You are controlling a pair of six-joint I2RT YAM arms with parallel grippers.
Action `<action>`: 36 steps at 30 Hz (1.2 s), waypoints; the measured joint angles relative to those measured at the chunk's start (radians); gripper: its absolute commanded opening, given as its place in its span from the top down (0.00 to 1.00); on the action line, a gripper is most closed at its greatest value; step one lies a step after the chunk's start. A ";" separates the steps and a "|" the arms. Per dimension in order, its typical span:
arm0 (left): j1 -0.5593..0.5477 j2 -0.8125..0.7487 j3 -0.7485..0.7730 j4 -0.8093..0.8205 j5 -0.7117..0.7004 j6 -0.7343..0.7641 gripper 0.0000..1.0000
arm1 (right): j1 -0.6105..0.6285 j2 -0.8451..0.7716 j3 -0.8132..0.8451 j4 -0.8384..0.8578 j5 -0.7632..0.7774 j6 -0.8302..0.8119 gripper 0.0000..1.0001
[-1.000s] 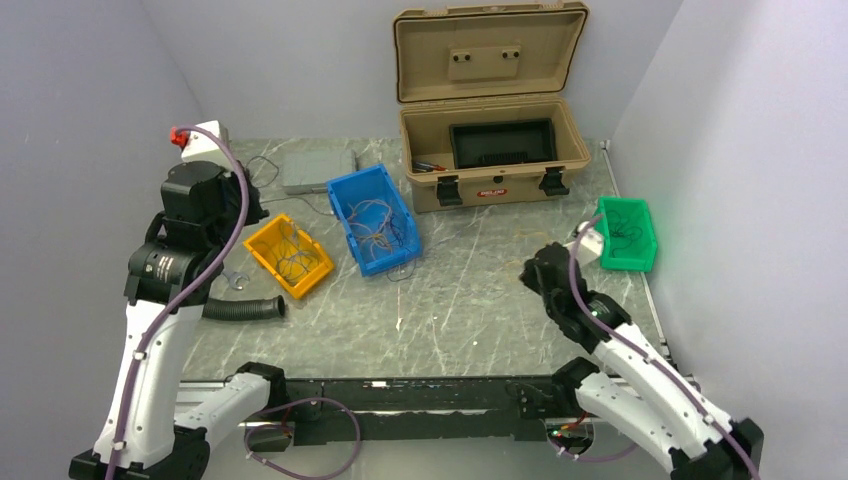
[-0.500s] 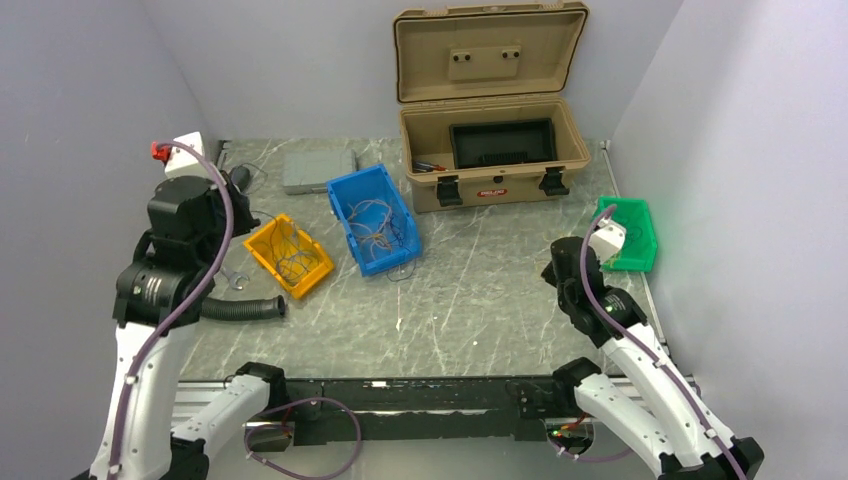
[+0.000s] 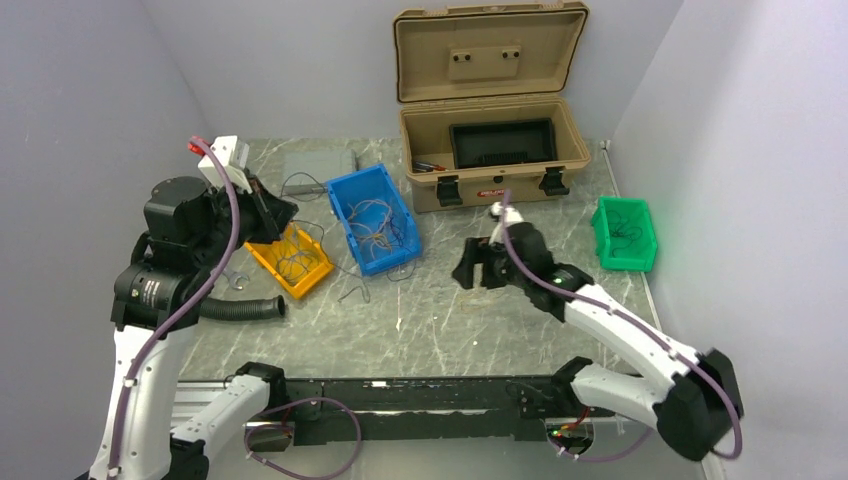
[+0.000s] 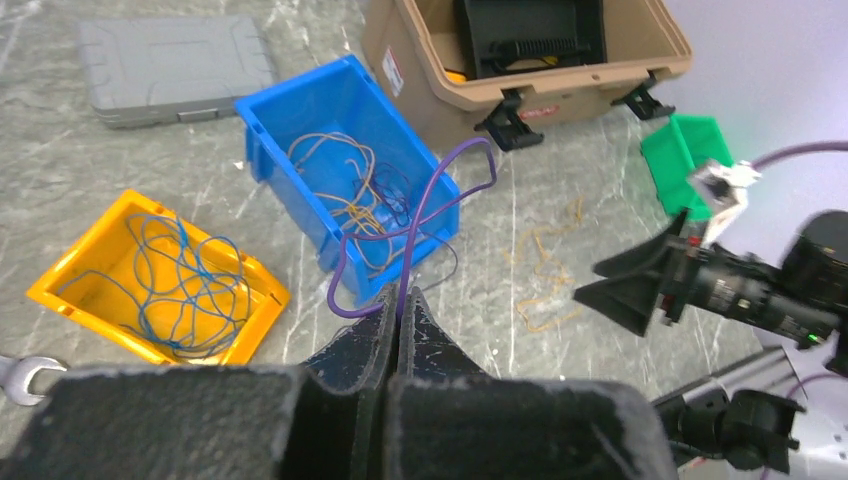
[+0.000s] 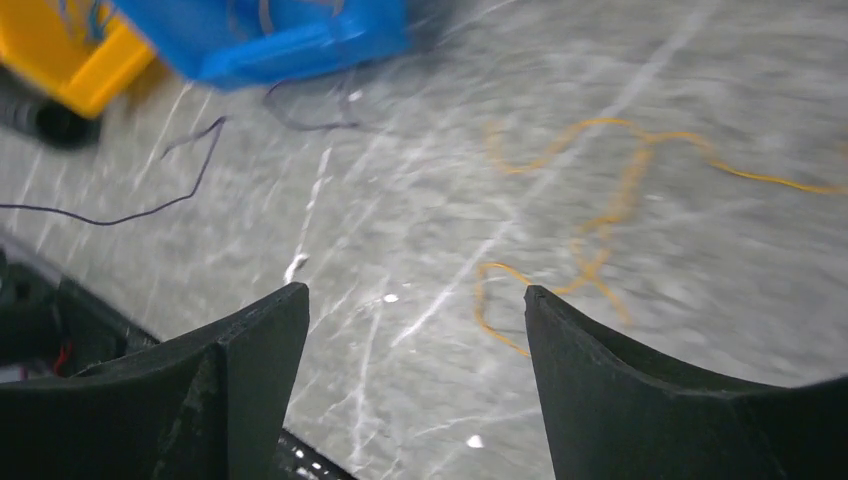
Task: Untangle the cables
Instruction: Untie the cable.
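My left gripper is shut on a thin purple cable that loops up from its tips in front of the blue bin. From above, the left gripper hangs over the yellow bin, and the strand trails down to the table. The blue bin holds a tangle of orange and purple cables. Blue cables lie in the yellow bin. My right gripper stands open and empty well above the table, beside a loose orange cable. It is near the table's middle.
An open tan case stands at the back. A green bin sits at the right edge. A grey flat box is at the back left. A black corrugated hose and a wrench lie at the left.
My right arm swung from the green bin to the table's middle and its jaws opened. My left gripper moved right, over the yellow bin, still shut.
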 measured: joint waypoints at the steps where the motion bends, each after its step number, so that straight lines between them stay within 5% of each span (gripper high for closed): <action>1: 0.000 -0.005 -0.007 -0.002 0.014 0.002 1.00 | 0.040 0.039 0.009 0.019 -0.009 -0.011 0.27; 5: 0.000 -0.025 -0.039 -0.003 0.076 0.013 1.00 | 0.129 0.195 0.059 0.127 -0.053 -0.026 0.31; 21: 0.000 -0.062 -0.105 -0.023 0.138 0.048 1.00 | 0.154 0.677 0.211 0.471 -0.130 0.008 0.47; 24: 0.000 -0.064 -0.113 -0.024 0.138 0.050 1.00 | 0.158 0.735 0.239 0.500 -0.137 0.015 0.62; 28: 0.000 -0.063 -0.115 -0.033 0.135 0.059 1.00 | 0.164 0.782 0.265 0.509 -0.141 0.030 0.98; 36: 0.000 -0.063 -0.119 -0.035 0.136 0.066 1.00 | 0.172 0.644 0.264 0.478 -0.140 0.043 1.00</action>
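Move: Lying by the near right corner of the blue bin, the stretch of purple cable to be gripped is about 16 cm left of the open right hand, 6 cm ahead and 8 below. The blue bin's middle stands some 11 cm beyond that stretch and 8 farther left; a yellow cable lies almost straight below the hand, about 9 cm down. From the left hand, already holding purple cable, the stretch is roughly 17 cm right, 7 ahead and 32 below. Sweeping left about 16 cm, the right hand swings past the yellow cable, then also reaches some 6 cm forward and sinks 8 towards the blue bin's near corner, turning about 15 degrees counter-clockwise. Its fingers shut on the purple cable there and rise some 5 cm with it. The left hand keeps its pinch, easing about 4 cm down and a couple back. ##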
